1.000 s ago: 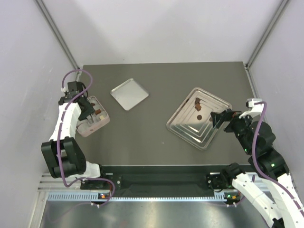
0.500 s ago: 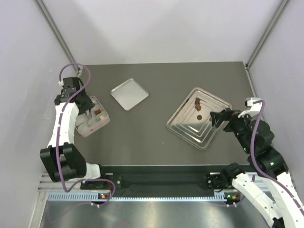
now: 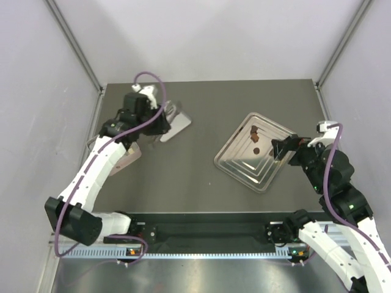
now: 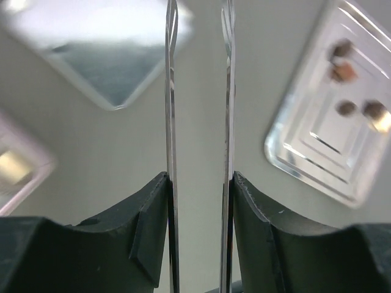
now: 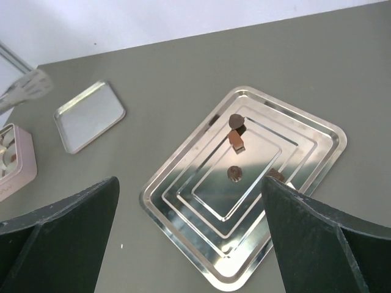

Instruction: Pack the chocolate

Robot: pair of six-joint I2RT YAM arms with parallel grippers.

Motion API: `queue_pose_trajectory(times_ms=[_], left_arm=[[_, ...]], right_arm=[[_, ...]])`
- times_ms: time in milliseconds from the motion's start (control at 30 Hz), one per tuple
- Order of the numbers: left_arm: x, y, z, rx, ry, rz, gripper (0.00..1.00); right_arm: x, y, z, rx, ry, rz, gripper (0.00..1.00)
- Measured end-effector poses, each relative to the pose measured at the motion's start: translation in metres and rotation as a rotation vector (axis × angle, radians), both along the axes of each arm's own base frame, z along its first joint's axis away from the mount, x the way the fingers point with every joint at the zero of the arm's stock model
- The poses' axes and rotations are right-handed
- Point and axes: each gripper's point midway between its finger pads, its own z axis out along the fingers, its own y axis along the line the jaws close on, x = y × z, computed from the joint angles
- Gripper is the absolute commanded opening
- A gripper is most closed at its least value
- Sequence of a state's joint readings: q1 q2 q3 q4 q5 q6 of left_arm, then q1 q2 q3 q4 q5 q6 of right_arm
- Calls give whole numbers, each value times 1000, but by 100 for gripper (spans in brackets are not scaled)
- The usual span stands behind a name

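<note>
Several dark brown pieces of chocolate (image 3: 255, 138) (image 5: 237, 140) (image 4: 345, 72) lie on the stepped silver tray (image 3: 241, 165) (image 5: 183, 207) (image 4: 293, 152) right of centre. My left gripper (image 3: 173, 113) (image 4: 198, 18) carries two thin metal blades and hovers over the small silver lid (image 3: 180, 125) (image 4: 104, 67). Its blades stand apart with nothing between them. The pink box (image 3: 127, 157) (image 5: 15, 162) (image 4: 18, 171), with pieces inside, sits to the left and is partly hidden by the left arm. My right gripper (image 3: 282, 148) (image 5: 189, 183) is wide open at the tray's right edge, above the chocolate.
Grey walls close in the table (image 3: 201, 177) on the left, back and right. The left gripper's blades (image 5: 27, 88) show at the far left of the right wrist view.
The left arm has swung right, from over the pink box to over the silver lid. The right arm has hardly moved.
</note>
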State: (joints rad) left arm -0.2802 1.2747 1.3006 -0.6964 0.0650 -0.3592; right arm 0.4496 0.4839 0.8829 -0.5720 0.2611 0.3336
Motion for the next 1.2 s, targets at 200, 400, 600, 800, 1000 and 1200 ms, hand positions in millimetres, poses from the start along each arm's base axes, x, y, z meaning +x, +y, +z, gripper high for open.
queue_pose_trajectory(times_ms=[200, 400, 600, 800, 1000, 1200], left_arm=[[-15, -91, 0, -19, -47, -242, 49], [-42, -187, -33, 22, -20, -483, 48], [-74, -260, -78, 78, 24, -670, 47], [-94, -305, -104, 93, 27, -778, 47], [-103, -342, -118, 89, 3, -854, 45], [-107, -362, -141, 104, 21, -890, 44]], right_arm=[[1, -1, 7, 2, -6, -9, 100], [0, -5, 15, 5, -13, -26, 100], [-2, -8, 19, 15, -22, -42, 100], [-3, -13, 21, 17, -34, -66, 100], [-3, -17, 22, 14, -38, -82, 100], [-3, -22, 22, 4, -43, -109, 100]])
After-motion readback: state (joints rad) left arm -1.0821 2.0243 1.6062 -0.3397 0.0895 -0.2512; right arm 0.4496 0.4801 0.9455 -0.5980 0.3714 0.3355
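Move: The pale chocolate left in the metal tray lies about 48 cm to the right of the left hand, which holds the tongs, some 6 cm back and 24 cm lower. A brown chocolate touches its far-left side; the fluted round chocolate sits about 9 cm to its left and 3 cm farther out, with the red-brown chocolate 6 cm beyond the round one. From the right hand the pale chocolate is about 6 cm ahead, 6 cm right and 29 cm below. Towards the pale chocolate in the metal tray, the left arm swings the tongs it keeps gripping quickly right by some 36 cm, sinking about 14 cm and drawing back 10 cm, slowing near the end. The hand turns about 50 degrees clockwise, bringing the tong tips round to point right. The empty right hand, wide open, rises and eases right about 2 cm each. ##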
